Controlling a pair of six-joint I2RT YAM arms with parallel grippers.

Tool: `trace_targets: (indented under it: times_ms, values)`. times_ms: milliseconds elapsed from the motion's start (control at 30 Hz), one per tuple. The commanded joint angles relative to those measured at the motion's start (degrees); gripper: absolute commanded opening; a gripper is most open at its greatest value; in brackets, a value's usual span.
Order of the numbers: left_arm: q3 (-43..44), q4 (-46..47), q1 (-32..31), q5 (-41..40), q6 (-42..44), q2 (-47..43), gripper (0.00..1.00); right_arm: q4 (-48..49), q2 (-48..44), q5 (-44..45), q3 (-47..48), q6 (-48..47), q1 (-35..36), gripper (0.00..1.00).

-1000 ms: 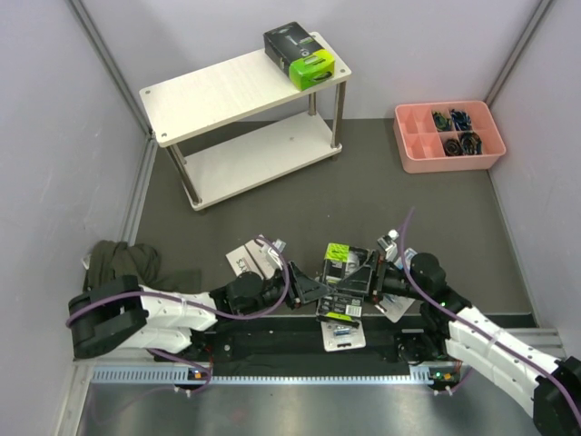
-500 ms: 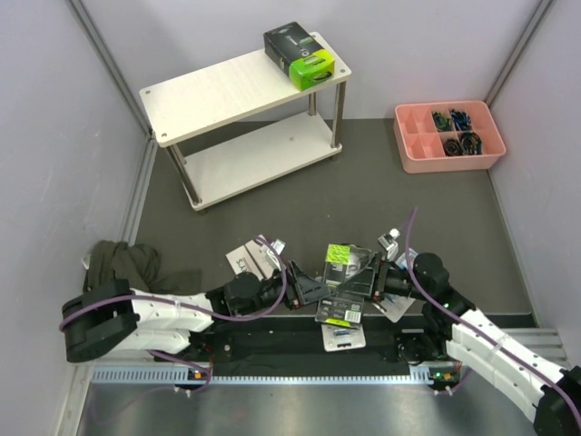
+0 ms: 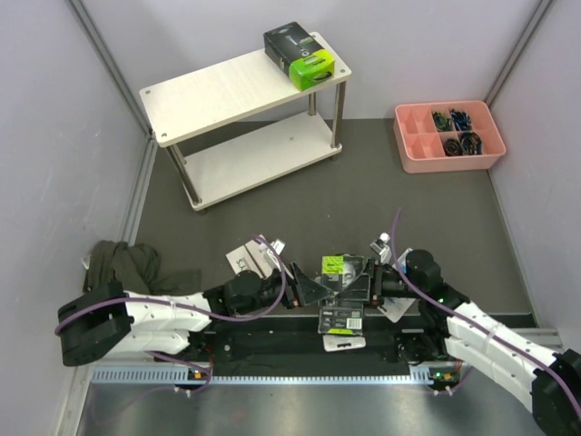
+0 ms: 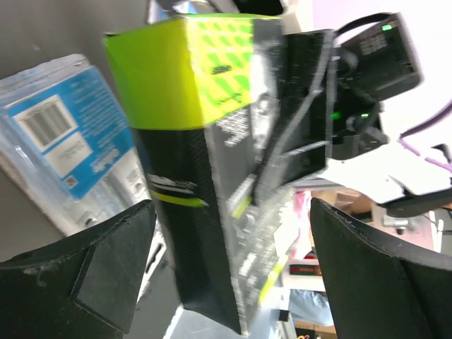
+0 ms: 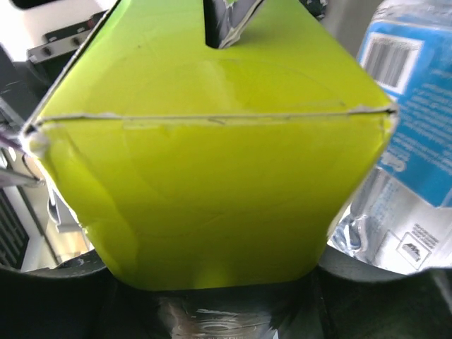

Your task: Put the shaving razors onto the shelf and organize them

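Note:
A black and lime-green razor pack is held above the table near the front edge, between the two arms. My right gripper is shut on it from the right; in the right wrist view its lime end fills the frame above that gripper. My left gripper is open just left of the pack, and the pack sits between its spread fingers without touching them. A blue-card blister pack lies under and beside it. A second black-and-lime pack rests on the shelf at the top board's right end.
A slim white box lies left of the left gripper. A blister pack pokes out from under the held pack. A pink compartment tray sits at the back right, and a dark cloth at the left wall.
My left gripper has opened and let go of the black-and-lime pack. My right gripper has closed on it and turned it slightly.

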Motion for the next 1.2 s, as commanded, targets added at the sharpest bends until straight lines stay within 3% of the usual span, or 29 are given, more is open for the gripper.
trace_targets:
  times_ms: [0,433,567,767,900,933,1067,1167]
  values:
    - [1.88,1.91,0.43,-0.02,2.21,2.2,0.94,6.73,-0.14,-5.2,5.25,-1.62,0.56,0.48]
    - [0.46,10.44,2.28,-4.16,3.79,3.26,0.94,8.31,0.83,-12.85,6.92,-1.88,0.56,0.48]
    - [4.24,6.66,2.98,0.22,4.49,5.02,0.91,7.78,1.18,-13.73,7.62,-2.85,0.56,0.49]
    - [8.64,9.54,3.33,8.76,4.85,11.17,0.83,8.05,2.14,-14.78,8.24,-3.55,0.56,0.49]
    - [10.49,12.01,3.33,11.31,4.5,13.98,0.67,6.56,1.97,-15.23,8.24,-4.34,0.56,0.49]
    - [10.66,12.1,3.33,11.58,4.41,14.07,0.56,6.12,1.88,-15.23,8.41,-4.69,0.48,0.49]
    - [10.58,12.1,3.42,11.67,4.14,14.16,0.36,3.13,1.53,-13.91,9.03,-6.79,0.56,0.5]
    - [10.14,11.67,3.33,11.49,4.23,13.55,0.19,-1.34,1.09,-11.9,10.08,-9.25,0.56,0.59]
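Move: The black-and-green razor box is already clamped in the right hand, green end forward; its middle lies about 2 cm back and 1 cm left of that hand, a touch lower. From the open left hand it is roughly 5 cm to the right, 3 cm back and 2 cm down. On the table some 13 cm below the left hand, the middle razor card lies 4 cm right and 3 cm back, the right razor card 19 cm right and 6 cm forward. The open left hand dips slightly while easing forward beside the box, then comes up and pushes about 4 cm to the right, straddling the box near its green end and closing from wide open to half open until its fingers grip it. Meanwhile the right hand keeps its hold, lifting the box and drawing it back about 3 cm each way while turning it some 15 degrees counter-clockwise, which leaves the left hand the part nearer the green end. ##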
